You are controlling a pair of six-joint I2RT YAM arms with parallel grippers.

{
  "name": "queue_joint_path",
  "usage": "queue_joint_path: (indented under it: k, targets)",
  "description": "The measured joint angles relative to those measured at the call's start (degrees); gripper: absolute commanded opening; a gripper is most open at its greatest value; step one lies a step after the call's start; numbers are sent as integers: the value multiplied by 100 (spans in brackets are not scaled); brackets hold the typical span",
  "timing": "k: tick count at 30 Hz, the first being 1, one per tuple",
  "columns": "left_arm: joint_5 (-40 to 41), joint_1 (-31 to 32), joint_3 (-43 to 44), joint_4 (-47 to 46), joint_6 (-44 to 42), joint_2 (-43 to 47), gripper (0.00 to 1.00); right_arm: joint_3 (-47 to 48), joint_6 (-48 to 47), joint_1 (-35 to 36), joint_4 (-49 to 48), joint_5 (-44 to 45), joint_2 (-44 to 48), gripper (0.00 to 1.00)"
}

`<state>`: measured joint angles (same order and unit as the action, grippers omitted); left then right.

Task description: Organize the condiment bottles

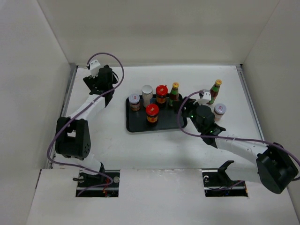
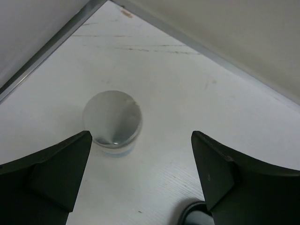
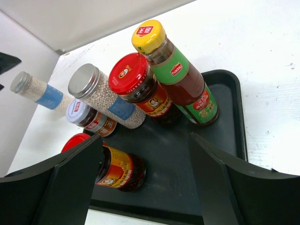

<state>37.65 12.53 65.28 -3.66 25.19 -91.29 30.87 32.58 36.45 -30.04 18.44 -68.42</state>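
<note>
A black tray [image 1: 140, 125] holds five condiment bottles: a short pale-lidded jar [image 1: 135, 102], a silver-capped shaker [image 1: 147, 93], two red-lidded jars [image 1: 161, 93] [image 1: 152, 114] and a green yellow-capped bottle [image 1: 174, 92]. Right of the tray stand another green bottle [image 1: 215, 90] and a pale-lidded jar [image 1: 219, 111]. My right gripper [image 3: 146, 154] is open over the tray's right end, nothing between its fingers. My left gripper [image 2: 140, 154] is open at the far left corner. A silver-capped shaker [image 2: 112, 117] stands just ahead of its left finger, untouched.
The enclosure's walls close in on the left, back and right. A metal strip [image 2: 42, 56] runs along the table edge near the left gripper. The right arm's cable [image 1: 180, 117] loops over the tray's right end.
</note>
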Motion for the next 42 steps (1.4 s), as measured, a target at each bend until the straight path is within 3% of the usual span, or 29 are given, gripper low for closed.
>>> queue_joint_path:
  k: [11,13,17,22,27,33,42]
  targets:
    - [-315,-640,236,262,111,-680,86,2,-35,142,4,-2,-146,83]
    - [-396,-658,319,262,111,-841,79,2,-61,192,2,-2,-157,83]
    - [-457,-684,350,267,101,-946,52,2,-87,223,4,-2,-184,83]
    - [-490,-614,68,122,96,-721,44,4,-94,225,0,-2,-203,83]
    - [-321,42,-898,286,-35,575,44,4,-114,227,-2,-2,-221,83]
    - [-164,1222,-1327,319,-184,2170,44,4,-125,227,2,0,-221,83]
    - [-13,2208,-1508,732,-306,2341,44,4,-125,225,0,0,-221,82]
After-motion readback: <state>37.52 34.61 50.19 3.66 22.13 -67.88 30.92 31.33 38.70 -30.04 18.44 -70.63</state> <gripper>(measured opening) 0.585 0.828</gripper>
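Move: The lone silver-lidded jar stands close to the open left hand: about 4 cm to its left, 2 cm farther out and its middle some 8 cm lower. In the tray, the small white-capped jar is roughly 16 cm right and 5 cm back from that hand. The tall grain jar is some 23 cm right and 4 cm back, the red-lidded jar about 26 cm right and 15 cm back. From the right hand, the lone jar lies around 50 cm left, 13 cm ahead and 7 cm lower. The lone silver-lidded jar is pinched near its top by the left hand, which sinks about 6 cm while easing left and slightly forward, then closes. Still gripping the jar, the hand lifts and swings right and back towards the tray, some 16 cm right and 14 cm back, turning about 25 degrees clockwise and dipping a little at the end. ##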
